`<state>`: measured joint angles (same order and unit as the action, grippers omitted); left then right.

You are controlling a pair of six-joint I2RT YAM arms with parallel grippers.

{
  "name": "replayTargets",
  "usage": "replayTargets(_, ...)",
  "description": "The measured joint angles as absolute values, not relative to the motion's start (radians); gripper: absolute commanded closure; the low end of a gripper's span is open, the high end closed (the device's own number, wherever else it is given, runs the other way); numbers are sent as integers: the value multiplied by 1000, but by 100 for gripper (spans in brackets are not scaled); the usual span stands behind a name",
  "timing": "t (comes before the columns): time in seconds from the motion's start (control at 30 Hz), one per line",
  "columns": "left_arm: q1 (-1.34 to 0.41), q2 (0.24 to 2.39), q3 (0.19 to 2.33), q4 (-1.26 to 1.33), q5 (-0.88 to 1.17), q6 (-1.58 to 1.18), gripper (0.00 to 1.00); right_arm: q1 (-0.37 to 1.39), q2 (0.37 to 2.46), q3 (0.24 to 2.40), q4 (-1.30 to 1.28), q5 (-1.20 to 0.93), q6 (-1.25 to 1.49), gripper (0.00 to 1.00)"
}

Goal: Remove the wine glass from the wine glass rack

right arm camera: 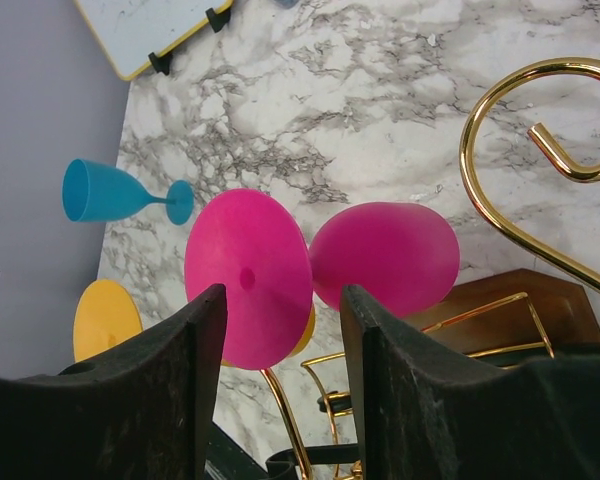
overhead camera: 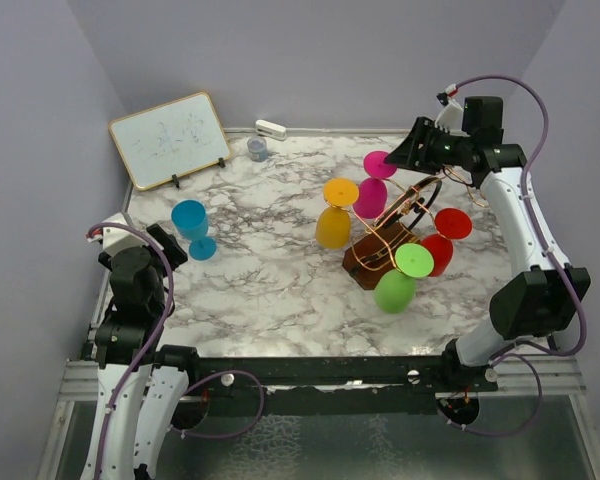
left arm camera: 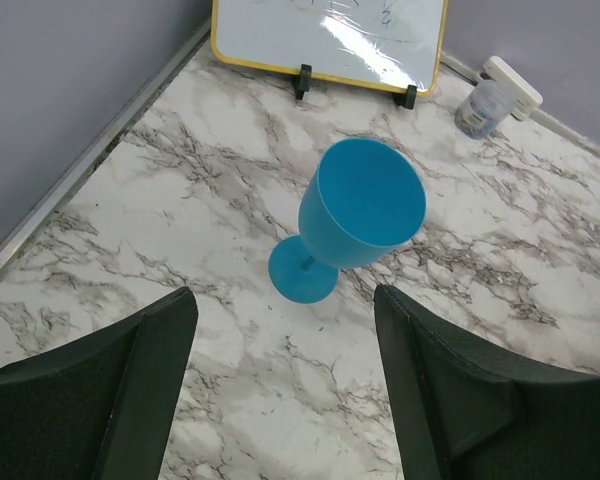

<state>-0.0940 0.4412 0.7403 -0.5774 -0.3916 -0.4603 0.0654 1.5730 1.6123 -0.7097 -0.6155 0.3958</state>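
The wine glass rack [overhead camera: 392, 228] is a copper wire stand on a brown wooden base [right arm camera: 525, 300], right of centre. Magenta [overhead camera: 372, 196], yellow [overhead camera: 334, 222], red [overhead camera: 442, 240] and green [overhead camera: 398, 282] wine glasses hang on it upside down. My right gripper [overhead camera: 400, 155] is open at the magenta glass's foot [right arm camera: 248, 278], a finger on either side of the disc's lower edge. A spiral arm end [right arm camera: 500, 170] curls to the right. A blue wine glass [left arm camera: 360, 215] stands on the table at the left. Just short of it, my left gripper [left arm camera: 285, 330] is open and empty.
A whiteboard [overhead camera: 170, 140] leans at the back left. Beside it are a small jar [overhead camera: 257, 149] and a white eraser [overhead camera: 270, 129]. Purple walls close in the table on the left, back and right. The marble top [overhead camera: 270, 280] lies between blue glass and rack.
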Motion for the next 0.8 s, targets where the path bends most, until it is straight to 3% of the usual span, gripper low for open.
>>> replayTargets(0.23,-94,441,737,-577,-391,-459,26,65,1596,1612,-709,-623,396,56)
replayTargets(0.43,-94,441,737,-577,-391,-458,26,65,1609,1612,-702,-640,398,73)
replayTargets(0.8,-94,441,737,-577,-391,-458,26,65,1608,1606,-648,-691,440,94)
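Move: The pink wine glass hangs foot-up right at the right hand, its foot level with the half-open fingers; its middle is level fore-and-aft, about 2 cm left and 8 cm below. From the right hand, the orange glass lies roughly 6 cm back and 10 cm left, the red one some 12 cm back and 13 cm right, both about 9 cm lower. From the left hand, the pink glass is about 17 cm ahead, 44 cm right and 5 cm below. The pink glass's foot gets pinched between the right hand's pads, which close from about half open to nearly shut, one above the disc and one below. The hand first sinks about 1 cm, easing slightly forward, then as the fingers shut it comes back up about 1 cm and shifts about 1 cm to the left, rolling barely 5 degrees. ##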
